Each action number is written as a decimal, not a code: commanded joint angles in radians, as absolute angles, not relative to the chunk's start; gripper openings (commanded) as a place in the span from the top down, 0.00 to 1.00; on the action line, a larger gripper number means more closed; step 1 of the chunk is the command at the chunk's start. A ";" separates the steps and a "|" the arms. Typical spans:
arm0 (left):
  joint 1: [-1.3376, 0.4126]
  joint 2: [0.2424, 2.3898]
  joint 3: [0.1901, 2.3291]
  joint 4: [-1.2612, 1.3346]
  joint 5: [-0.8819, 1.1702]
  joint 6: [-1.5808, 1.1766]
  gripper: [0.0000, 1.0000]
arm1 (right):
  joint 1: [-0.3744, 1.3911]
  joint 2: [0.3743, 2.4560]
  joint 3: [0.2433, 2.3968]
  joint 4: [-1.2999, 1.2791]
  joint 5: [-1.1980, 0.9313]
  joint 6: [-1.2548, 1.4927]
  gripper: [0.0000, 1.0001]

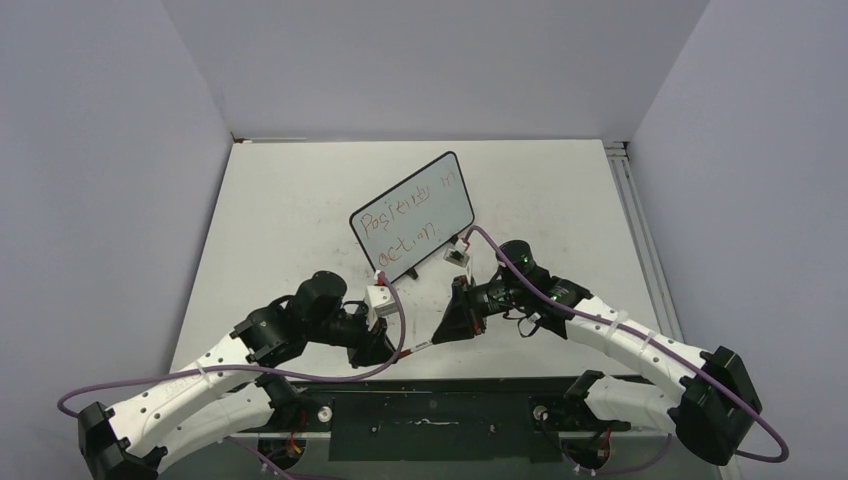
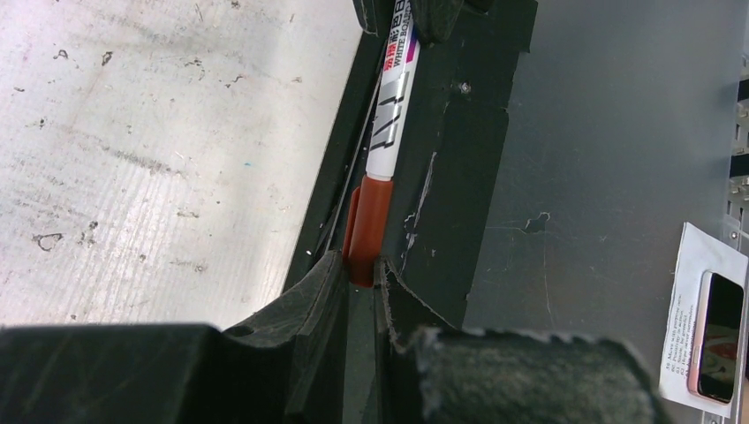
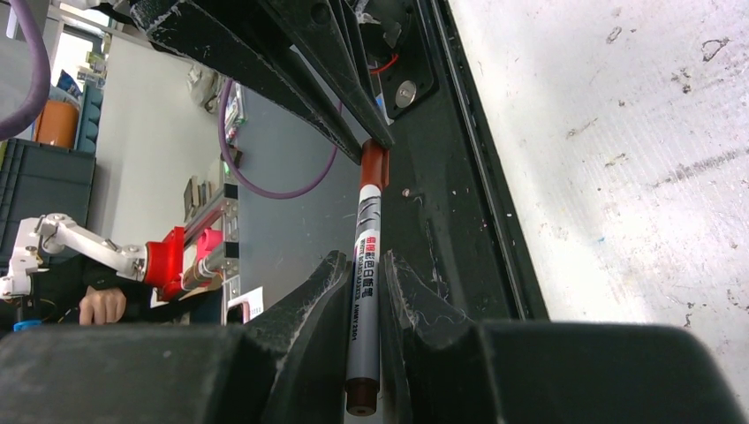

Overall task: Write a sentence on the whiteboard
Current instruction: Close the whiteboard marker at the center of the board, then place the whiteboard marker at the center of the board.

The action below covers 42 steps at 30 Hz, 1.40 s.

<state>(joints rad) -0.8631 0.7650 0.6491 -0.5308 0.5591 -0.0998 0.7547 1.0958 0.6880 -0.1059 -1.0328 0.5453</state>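
The whiteboard (image 1: 412, 215) stands tilted at mid-table, and the sentence (image 1: 400, 222) runs across it in two slanted reddish lines. Near the table's front edge both grippers hold one white marker (image 1: 420, 347) between them. My left gripper (image 2: 360, 265) is shut on the marker's red cap (image 2: 366, 225), which sits on the end of the barrel (image 2: 389, 97). My right gripper (image 3: 364, 274) is shut on the grey-white barrel (image 3: 366, 247), with the dark rear end poking out behind the fingers. The red cap (image 3: 374, 166) shows ahead, pinched by the left fingers (image 3: 336, 97).
A black strip (image 2: 459, 177) runs along the table's front edge under the marker. Purple cables (image 1: 400, 330) loop off both wrists. A metal rail (image 1: 630, 200) lines the right side. Off the table lies a phone on a paper card (image 2: 720, 331).
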 commanded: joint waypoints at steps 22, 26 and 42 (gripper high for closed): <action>-0.856 0.774 0.700 -0.171 0.520 -0.163 0.85 | 0.860 1.116 0.703 -0.010 -0.989 0.562 0.95; -0.830 0.768 0.711 -0.216 0.454 -0.168 0.49 | 0.831 1.078 0.734 -0.142 -0.800 0.536 0.95; -0.358 0.678 0.718 -0.298 0.338 -0.283 0.15 | 0.669 0.924 0.537 -0.289 0.034 0.600 0.94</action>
<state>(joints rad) -0.4885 0.7292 0.6891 -0.3187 0.3614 -0.2276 0.6697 0.9680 0.6075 -0.3267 -0.1963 0.5667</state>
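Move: The marker bridges the two hands. The left fingers still pinch the end of its red-brown cap, whose middle is about 1 cm to their right. The right fingers still hold the body, with the cap some 7 cm to their left, 2 cm back and 2 cm lower. From the left hand, the whiteboard's centre is about 28 cm ahead, 3 cm right and 8 cm lower; its near corner is some 20 cm ahead, 3 cm left and 12 cm down. The right hand keeps pressing the marker leftward into the cap against the left fingers, both hands creeping back under a centimetre. Then the left fingers open wide and release the cap, and that hand goes some 13 cm forward towards the board, rising and ending farther left, turning counter-clockwise. The right hand, keeping its grip, carries the marker forward, down and right, swinging it clockwise. ##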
